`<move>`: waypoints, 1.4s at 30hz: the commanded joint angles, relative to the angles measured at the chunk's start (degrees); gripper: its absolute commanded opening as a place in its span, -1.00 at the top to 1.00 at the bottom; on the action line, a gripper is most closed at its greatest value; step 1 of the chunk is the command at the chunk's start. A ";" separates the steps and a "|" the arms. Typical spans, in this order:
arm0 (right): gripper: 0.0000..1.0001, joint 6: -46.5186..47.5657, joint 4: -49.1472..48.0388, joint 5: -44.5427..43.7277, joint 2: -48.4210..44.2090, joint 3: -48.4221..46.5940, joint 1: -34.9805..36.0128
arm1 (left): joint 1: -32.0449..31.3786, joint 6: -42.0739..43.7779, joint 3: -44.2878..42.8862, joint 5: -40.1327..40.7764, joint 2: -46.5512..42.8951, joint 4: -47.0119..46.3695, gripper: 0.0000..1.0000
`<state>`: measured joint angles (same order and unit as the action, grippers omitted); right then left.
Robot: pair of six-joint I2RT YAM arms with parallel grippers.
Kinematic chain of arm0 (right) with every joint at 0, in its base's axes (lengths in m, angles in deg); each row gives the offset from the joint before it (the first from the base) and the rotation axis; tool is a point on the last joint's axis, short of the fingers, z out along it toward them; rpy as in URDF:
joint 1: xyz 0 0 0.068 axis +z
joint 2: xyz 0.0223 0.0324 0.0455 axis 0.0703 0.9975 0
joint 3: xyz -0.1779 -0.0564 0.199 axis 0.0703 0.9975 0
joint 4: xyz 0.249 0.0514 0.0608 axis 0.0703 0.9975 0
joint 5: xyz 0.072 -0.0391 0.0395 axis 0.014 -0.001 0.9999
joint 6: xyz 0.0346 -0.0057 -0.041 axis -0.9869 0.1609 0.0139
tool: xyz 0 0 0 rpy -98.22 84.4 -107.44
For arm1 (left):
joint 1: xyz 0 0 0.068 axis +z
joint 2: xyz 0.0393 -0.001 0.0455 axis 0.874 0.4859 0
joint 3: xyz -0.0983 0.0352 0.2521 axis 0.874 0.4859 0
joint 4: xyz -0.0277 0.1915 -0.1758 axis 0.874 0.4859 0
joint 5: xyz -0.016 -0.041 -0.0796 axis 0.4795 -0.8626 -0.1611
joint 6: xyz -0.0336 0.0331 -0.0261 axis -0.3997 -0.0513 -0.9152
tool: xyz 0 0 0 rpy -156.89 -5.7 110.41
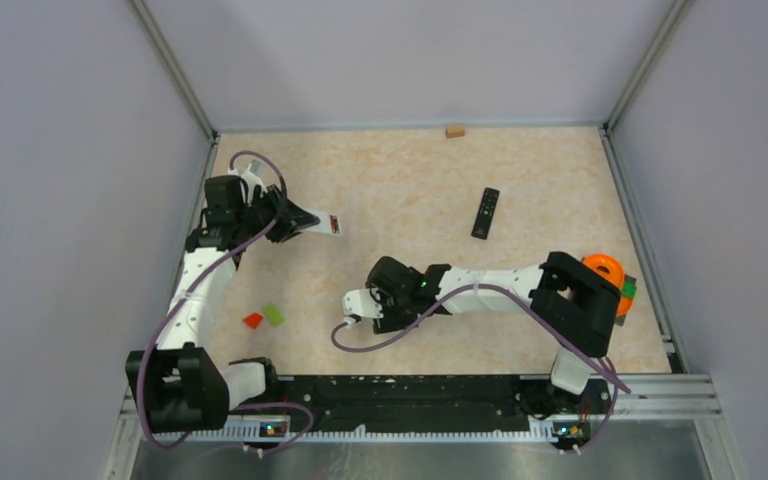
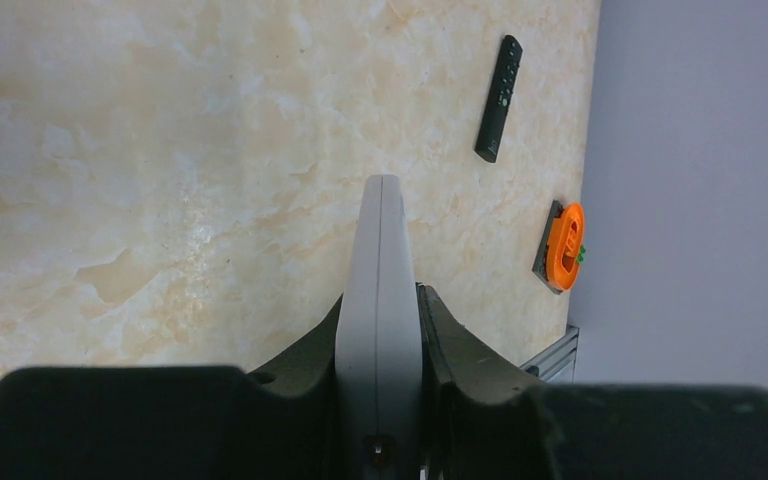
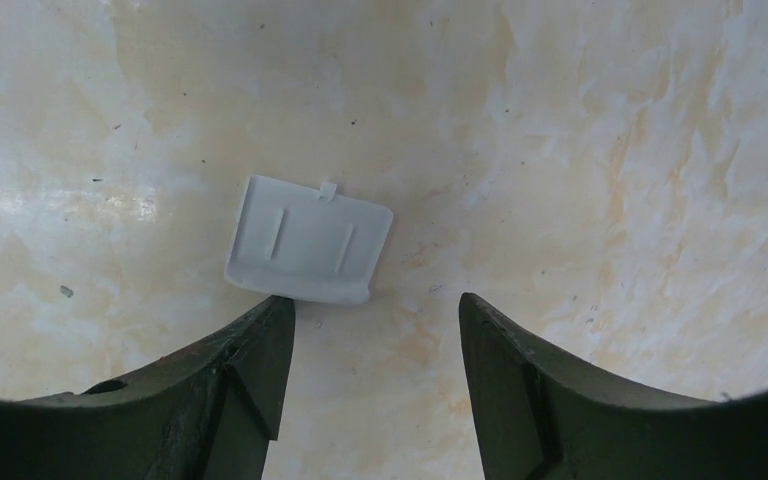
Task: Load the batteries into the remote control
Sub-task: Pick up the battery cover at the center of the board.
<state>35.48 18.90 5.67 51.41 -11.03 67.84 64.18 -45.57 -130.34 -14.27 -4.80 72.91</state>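
My left gripper point(image 1: 295, 220) is shut on a light grey remote control point(image 2: 380, 300), seen edge-on between the fingers in the left wrist view. In the top view the remote point(image 1: 322, 225) sticks out to the right at the far left of the table, with a small red-and-dark mark near its outer end; I cannot tell if that is a battery. My right gripper point(image 3: 375, 300) is open low over the table, near the middle. A grey battery cover point(image 3: 308, 240) lies flat just beyond its left fingertip point(image 3: 278, 305). No loose batteries show.
A black remote point(image 1: 486, 212) lies at the back right, also in the left wrist view point(image 2: 498, 98). An orange round object point(image 1: 605, 270) sits at the right edge. Flat red point(image 1: 253, 320) and lime-green point(image 1: 274, 313) blocks lie front left. A small wooden block point(image 1: 454, 130) is at the back wall.
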 commanded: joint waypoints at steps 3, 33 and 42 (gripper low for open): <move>-0.24 2.03 0.49 -2.61 3.48 -3.01 2.71 | 0.36 0.28 -1.02 -1.57 -1.34 -3.22 1.00; 0.50 8.58 2.64 -0.78 12.03 -10.21 5.44 | 0.53 0.53 -0.89 -2.32 -1.24 -3.49 1.00; 0.56 6.84 11.03 1.52 17.59 -17.88 5.12 | 0.62 0.76 -0.96 -2.34 -1.28 -3.28 1.00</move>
<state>43.13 22.89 4.78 64.57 -27.21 72.65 64.33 -45.52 -130.34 -15.10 -4.83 72.56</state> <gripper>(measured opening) 0.267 0.258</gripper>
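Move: The battery cover lies flat on the board about 4 cm to the right hand's left, nearly level fore and aft, some 2 cm below. The green piece is roughly 28 cm to that hand's left and 1 cm ahead, the red piece about 32 cm left and level. The raised white remote is some 14 cm left, 14 cm ahead and 17 cm above. From the left hand, the cover lies about 13 cm right, 14 cm back and 19 cm below. The right fingertips come to the cover's lipped edge and end with it between or just beneath them; whether they grip it can't be seen. The hand skims left about 7 cm, low over the board, halting some 5 cm along as its wide-open fingers close to about a quarter, then carrying on left. The wrist turns about 10 degrees counter-clockwise. The left hand keeps the white remote raised and still. ##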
